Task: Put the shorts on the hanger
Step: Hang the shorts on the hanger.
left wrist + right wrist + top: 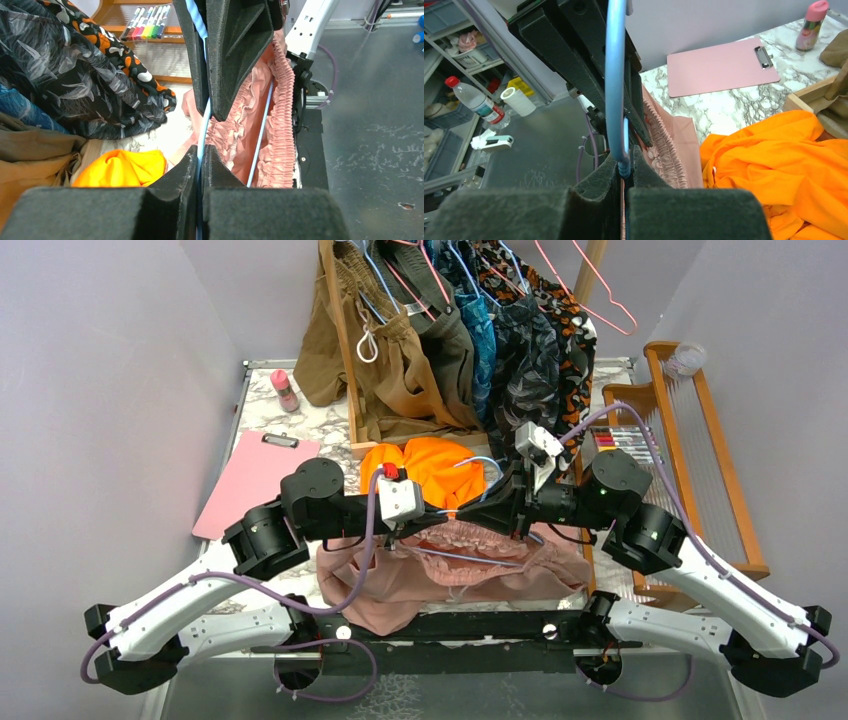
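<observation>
The dusty pink shorts [450, 575] lie crumpled on the table's near edge, with the gathered waistband [280, 125] toward the arms. The light blue hanger [470, 558] runs across them; one of its wires [261, 135] lies in the waistband folds. Above the shorts my two grippers meet tip to tip. My left gripper [200, 152] is shut on a blue hanger wire. Facing it, my right gripper [625, 160] is shut on the hanger [614, 75] at its twisted end. In the top view the left gripper [440, 517] and right gripper [475, 508] nearly touch.
Bright orange shorts [430, 468] lie just behind the grippers. A wooden rack [345, 350] holds brown and patterned clothes, with pink wire hangers [600, 290] above. A pink clipboard [255, 480] and pink bottle [285, 390] sit at the left, a wooden frame [700, 450] at the right.
</observation>
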`<move>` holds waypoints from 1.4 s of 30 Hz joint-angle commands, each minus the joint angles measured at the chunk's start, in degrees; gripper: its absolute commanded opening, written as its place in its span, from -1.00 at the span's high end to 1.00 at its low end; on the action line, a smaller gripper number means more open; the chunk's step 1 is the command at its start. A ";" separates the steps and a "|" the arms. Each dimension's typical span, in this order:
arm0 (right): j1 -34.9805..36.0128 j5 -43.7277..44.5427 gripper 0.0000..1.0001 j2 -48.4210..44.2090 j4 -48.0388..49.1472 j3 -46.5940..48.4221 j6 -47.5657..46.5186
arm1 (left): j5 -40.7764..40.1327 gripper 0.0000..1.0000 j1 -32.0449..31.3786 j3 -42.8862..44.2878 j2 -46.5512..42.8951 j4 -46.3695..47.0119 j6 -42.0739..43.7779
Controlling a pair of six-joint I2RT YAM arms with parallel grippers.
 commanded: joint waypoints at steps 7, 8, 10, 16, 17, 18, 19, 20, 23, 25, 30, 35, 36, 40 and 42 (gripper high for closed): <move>-0.09 2.23 0.98 5.71 -13.18 27.78 -10.44 | -0.59 -0.70 -0.22 22.64 -3.15 2.43 -1.78; -0.08 1.51 0.99 7.33 -15.42 33.70 -11.25 | 0.55 -0.70 -0.17 26.38 -3.13 2.84 -1.86; -0.08 -0.44 0.99 9.81 -17.56 42.09 -11.74 | 2.40 -0.71 -0.24 32.02 -3.43 4.46 -2.11; -0.08 0.41 0.98 11.64 -22.57 45.12 -13.71 | 0.73 -0.75 -0.19 34.43 -6.93 6.25 -0.21; -0.08 1.06 0.99 11.32 -23.21 43.94 -14.28 | 0.14 -0.75 -0.23 33.87 -7.59 6.16 -0.01; -0.08 1.83 0.99 11.17 -23.86 42.99 -14.79 | -0.38 -0.75 -0.18 33.33 -8.22 6.15 0.32; -0.08 2.65 0.98 11.21 -24.89 43.02 -15.16 | -1.08 -0.75 -0.23 32.85 -8.71 6.11 0.65; -0.09 2.69 0.98 11.81 -25.71 44.42 -15.37 | -1.80 -0.75 -0.17 32.50 -9.03 6.01 1.06; -0.08 -5.45 0.99 15.74 -25.19 58.47 -13.34 | -3.87 -0.75 -0.23 32.64 -9.08 5.69 2.67; -0.08 -12.02 0.99 17.49 -21.08 64.86 -10.44 | -4.89 -0.75 -0.21 32.75 -8.66 5.33 3.21; -0.12 -10.74 0.98 16.89 -20.41 62.34 -10.67 | -7.14 -0.75 -0.19 29.36 -9.89 4.14 3.72; -0.08 -3.78 0.98 13.39 -23.72 46.28 -13.93 | -9.33 -0.75 -0.18 26.67 -12.16 4.10 3.96; -0.08 -2.35 0.98 13.01 -24.58 43.84 -14.37 | -9.71 -0.75 -0.16 26.65 -12.33 3.87 3.96; -0.08 0.31 0.99 11.49 -25.54 36.58 -14.91 | -10.78 -0.75 -0.22 25.70 -12.38 2.39 4.05; -0.08 -0.02 0.99 10.51 -24.79 34.87 -14.66 | -11.38 -0.75 -0.21 23.84 -12.45 1.67 4.13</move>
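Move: Both hands are already closed on the blue hanger. The middle of the shorts' waistband, with the hanger's lower bar inside, is roughly 3 cm back from the left hand, 3 cm to its right and 10 below. From the right hand it is about 3 cm back, 1 cm right and 11 below. The hanger's hook curls about 4 cm ahead of the right hand, 3 cm right and 4 above; the orange cloth lies some 20 cm ahead, 6 cm left and 34 below. Upwards and fast, the left hand springs open and leaves the hanger, swinging about 30 cm up, then left and back with its fingers tipping upward, before easing partway down, still wide open. The right hand keeps its pinch near the hook and bobs the hanger: up some 22 cm and slightly back, a short dip, up again, then down and forward. ##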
